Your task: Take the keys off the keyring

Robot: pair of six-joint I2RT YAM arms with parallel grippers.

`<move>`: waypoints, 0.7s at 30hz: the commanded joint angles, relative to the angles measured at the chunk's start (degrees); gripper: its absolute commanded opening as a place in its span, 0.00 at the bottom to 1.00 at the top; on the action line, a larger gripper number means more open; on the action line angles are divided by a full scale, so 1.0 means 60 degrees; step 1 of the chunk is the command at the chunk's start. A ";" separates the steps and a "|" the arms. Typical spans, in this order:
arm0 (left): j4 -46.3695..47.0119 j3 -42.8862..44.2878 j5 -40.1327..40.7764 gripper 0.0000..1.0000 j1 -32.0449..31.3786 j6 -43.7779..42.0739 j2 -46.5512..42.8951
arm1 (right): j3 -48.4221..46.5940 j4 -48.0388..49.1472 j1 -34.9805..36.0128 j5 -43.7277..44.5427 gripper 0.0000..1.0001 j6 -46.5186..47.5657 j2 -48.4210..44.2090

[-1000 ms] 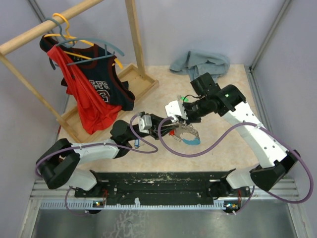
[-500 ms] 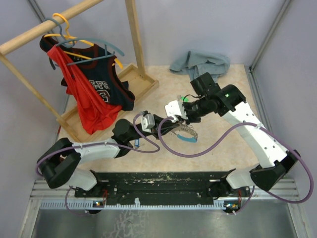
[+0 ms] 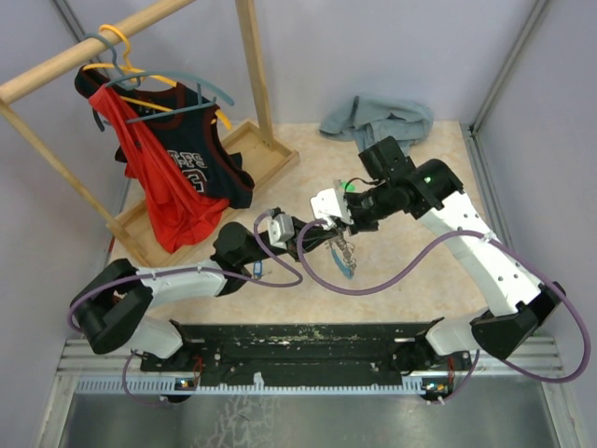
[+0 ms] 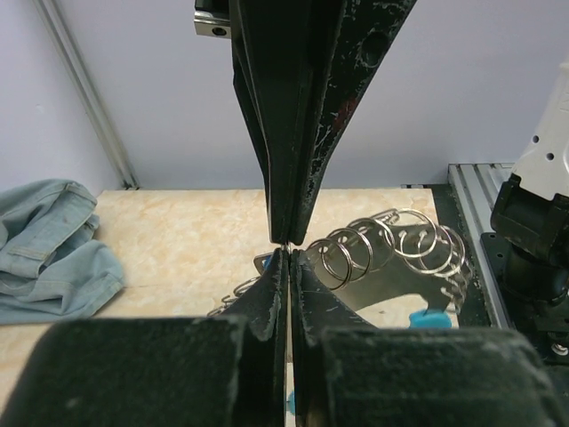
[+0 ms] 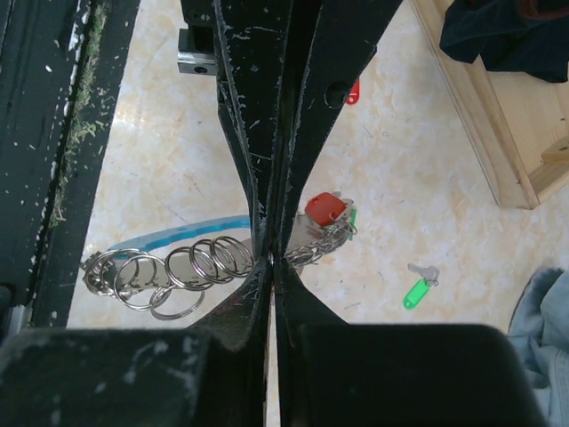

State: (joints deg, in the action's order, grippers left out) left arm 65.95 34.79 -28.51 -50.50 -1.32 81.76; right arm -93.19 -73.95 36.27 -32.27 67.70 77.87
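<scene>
The keyring [image 3: 343, 248] hangs above the table between my two grippers, a silvery bunch of small rings [image 5: 169, 271] with a red tag [image 5: 324, 207] and a blue tag [image 3: 350, 271]. My right gripper [image 3: 338, 226] is shut on the ring chain, its tips [image 5: 269, 258] pinching it mid-length. My left gripper [image 3: 313, 239] comes in from the left and is shut, its tips [image 4: 286, 247] meeting on a thin metal part at the bunch's edge; the rings [image 4: 391, 249] fan out to the right. A loose key with a green tag [image 5: 416, 289] lies on the table.
A wooden clothes rack [image 3: 247, 154] with jerseys [image 3: 177, 177] on hangers stands at the back left. A blue denim cloth [image 3: 378, 119] lies at the back centre. A second red tag [image 5: 353, 92] shows partly behind my right finger. Purple cables [image 3: 373, 280] loop near the bunch.
My left gripper has stayed at the bunch and gone from open to shut. The bunch, spread wide before, now hangs narrower between the grippers.
</scene>
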 commanded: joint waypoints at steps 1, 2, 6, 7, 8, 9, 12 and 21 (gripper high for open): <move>0.0153 0.0055 0.0107 0.00 -0.0050 -0.0182 -0.0211 | -0.0372 0.0634 0.0095 -0.0762 0.05 -0.0629 -0.0376; 0.0243 -0.0038 0.0165 0.00 -0.0050 -0.0205 -0.0296 | -0.0312 0.0916 0.0051 -0.0822 0.19 -0.0943 -0.0489; 0.0846 -0.0416 0.0355 0.00 -0.0004 -0.0171 -0.0640 | -0.0226 0.1783 -0.1033 -0.2358 0.45 -0.1840 -0.0924; 0.1082 -0.0536 0.0368 0.00 0.0025 -0.0112 -0.0716 | -0.0300 0.1838 -0.1524 -0.3078 0.46 -0.1983 -0.0935; 0.1426 -0.0670 0.0364 0.00 0.0077 -0.0001 -0.0786 | -0.0329 0.1898 -0.2007 -0.3836 0.46 -0.2075 -0.0945; 0.1817 -0.0845 0.0347 0.00 0.0138 0.0136 -0.0850 | -0.0285 0.1971 -0.2488 -0.4555 0.46 -0.2138 -0.0965; 0.3639 -0.1394 0.0341 0.00 0.0273 0.0606 -0.0907 | 0.0714 0.2742 -0.3520 -0.6326 0.46 -0.2441 -0.1255; 0.6103 -0.1542 0.1128 0.00 0.0337 0.2524 -0.0631 | 0.2591 0.3673 -0.3636 -0.8368 0.46 -0.1834 -0.1752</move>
State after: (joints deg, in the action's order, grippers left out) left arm 86.39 25.41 -26.02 -48.71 6.94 78.11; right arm -77.32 -55.64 14.39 -72.49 54.59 68.71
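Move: Both hands' shut fingertips meet at the keyring: its bulk hangs about 5 cm back, 2 cm right and 4 cm below each. From the left hand, on the table roughly 20 cm below, the green-tagged key lies some 16 cm ahead and 3 cm right, the red-tagged key 4 cm ahead and 15 cm left, the blue-tagged key 3 cm back and 17 cm left. Right fingers open off the keyring, rise 7 cm, then dip, rolling; left keeps its pinch, drawing left and up. ##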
